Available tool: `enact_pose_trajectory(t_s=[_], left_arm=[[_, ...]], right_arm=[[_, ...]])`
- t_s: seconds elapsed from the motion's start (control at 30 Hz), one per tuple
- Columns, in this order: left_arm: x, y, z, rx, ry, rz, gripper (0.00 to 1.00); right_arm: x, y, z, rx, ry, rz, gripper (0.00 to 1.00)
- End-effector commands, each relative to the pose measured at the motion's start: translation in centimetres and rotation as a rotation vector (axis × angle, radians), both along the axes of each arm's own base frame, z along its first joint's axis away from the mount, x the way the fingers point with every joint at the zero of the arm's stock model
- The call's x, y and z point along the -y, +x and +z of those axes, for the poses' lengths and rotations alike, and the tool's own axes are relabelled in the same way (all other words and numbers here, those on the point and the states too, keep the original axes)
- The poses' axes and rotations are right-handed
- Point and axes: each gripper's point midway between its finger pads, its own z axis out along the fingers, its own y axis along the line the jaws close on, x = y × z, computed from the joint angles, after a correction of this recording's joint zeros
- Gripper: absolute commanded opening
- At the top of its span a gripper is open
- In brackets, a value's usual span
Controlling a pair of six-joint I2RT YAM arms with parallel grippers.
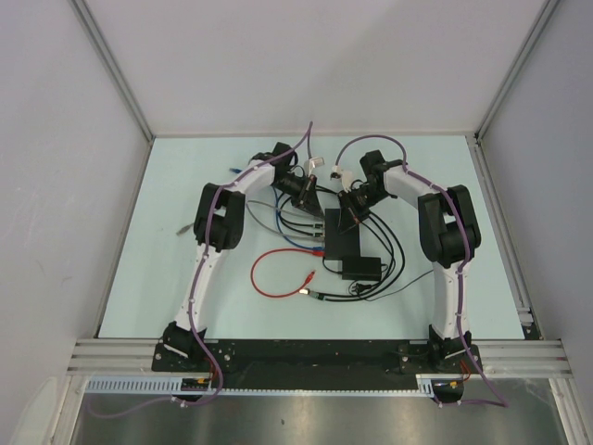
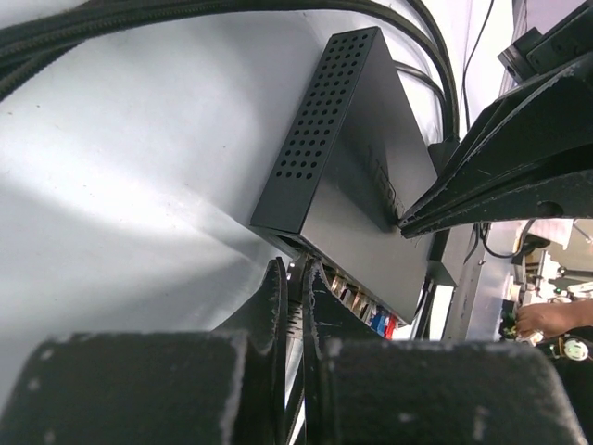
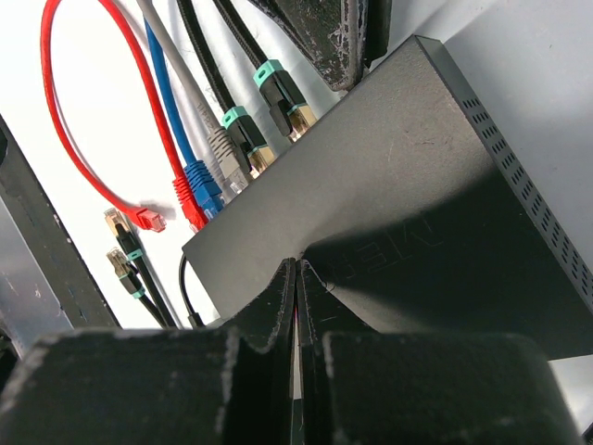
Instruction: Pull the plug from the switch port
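Note:
The switch (image 1: 341,239) is a flat black box lying mid-table, with a row of cables in one edge. In the left wrist view my left gripper (image 2: 295,276) is shut on a ribbed plug (image 2: 296,311) at the end port by the corner of the switch (image 2: 361,176). My right gripper (image 3: 298,269) is shut on nothing, its tips resting on the top of the switch (image 3: 398,158). Teal-collared plugs (image 3: 283,93), a grey plug (image 3: 222,153), a blue plug (image 3: 202,185) and a red plug (image 3: 192,211) sit in the other ports. The left fingers (image 3: 324,37) hide the gripped plug there.
A smaller black box (image 1: 361,269) with thin leads lies just in front of the switch. A red cable loop (image 1: 278,273) and loose plug ends (image 3: 120,222) lie to the switch's left. Black cables (image 1: 394,250) curve around its right side.

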Motion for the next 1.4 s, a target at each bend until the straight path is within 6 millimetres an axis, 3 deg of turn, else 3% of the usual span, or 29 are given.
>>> enact_pose_trajectory(t_s=[0.0, 0.2, 0.3, 0.37, 0.47, 0.53, 0.63, 0.77, 0.8, 0.87, 0.9, 1.1, 1.2, 1.23, 1.27, 1.37], left_arm=[[-3.3, 1.0, -4.4, 0.111, 0.205, 0.017, 0.0], [-3.5, 2.1, -2.7, 0.148, 0.229, 0.038, 0.0], [-4.2, 2.8, -3.0, 0.169, 0.29, 0.067, 0.0], [-5.0, 2.1, -3.6, 0.15, 0.332, 0.065, 0.0], [-6.3, -1.4, -5.2, 0.044, 0.363, 0.038, 0.0], [-6.6, -2.1, -5.3, 0.024, 0.343, 0.025, 0.0], [-6.9, -1.2, -5.3, -0.002, 0.325, 0.068, 0.0], [-6.5, 0.6, -3.4, 0.063, 0.269, 0.072, 0.0], [-6.2, 0.7, -2.9, 0.059, 0.237, 0.071, 0.05], [-6.1, 0.7, -2.8, 0.045, 0.223, 0.079, 0.27], [-5.9, 0.6, -2.8, 0.031, 0.201, 0.077, 0.3], [-4.7, -0.1, -1.9, -0.044, 0.092, 0.072, 0.3], [-4.8, 0.9, 0.0, 0.006, 0.062, 0.084, 0.29], [-4.9, 1.3, 1.4, 0.043, 0.05, 0.089, 0.33], [-5.0, 1.9, 2.0, 0.085, 0.042, 0.086, 0.42], [-6.4, 3.7, 3.7, 0.276, 0.099, 0.052, 0.53]], right_arm=[[3.3, -2.8, -8.9, -0.058, -0.289, 0.068, 0.03], [3.2, -2.7, -9.0, -0.056, -0.289, 0.069, 0.03], [3.2, -2.8, -9.0, -0.056, -0.29, 0.07, 0.03], [3.2, -2.7, -8.9, -0.055, -0.291, 0.07, 0.04], [3.3, -2.7, -8.9, -0.053, -0.293, 0.071, 0.04], [3.3, -2.8, -8.9, -0.055, -0.291, 0.07, 0.04], [3.1, -2.8, -9.0, -0.055, -0.29, 0.073, 0.04], [3.2, -2.8, -9.0, -0.058, -0.293, 0.073, 0.04], [3.2, -2.8, -9.0, -0.059, -0.293, 0.073, 0.04], [3.2, -2.8, -9.0, -0.057, -0.291, 0.073, 0.04], [3.1, -2.8, -9.0, -0.057, -0.289, 0.073, 0.04], [3.2, -2.7, -9.0, -0.055, -0.29, 0.073, 0.04], [3.2, -2.7, -9.0, -0.055, -0.294, 0.074, 0.04], [3.2, -2.8, -9.0, -0.055, -0.294, 0.076, 0.04], [3.2, -2.7, -9.0, -0.054, -0.293, 0.074, 0.04], [3.2, -2.7, -9.1, -0.058, -0.291, 0.073, 0.04]])
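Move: The grey plug, still in the far-end port of the switch, sits between the left hand's closed fingertips; the switch's middle is about 5 cm back and 5 cm to that hand's right. The nearest black plug lies roughly 3 cm back of the held plug, the red plug some 10 cm back. From the right fingertips, resting on the switch top, the grey plug is about 5 cm ahead and 7 cm left, the switch's middle 1 cm ahead and 1 cm left. The grey plug, already pinched, is worked at first almost on the spot as the left hand tips its fingers a little further down, then drawn left out of the port, about 5 cm in all, swinging slightly back on the way. There the left fingers open to nearly half and let go. The right hand keeps its shut fingertips on the switch top and is carried about 1 cm left with the pull. ##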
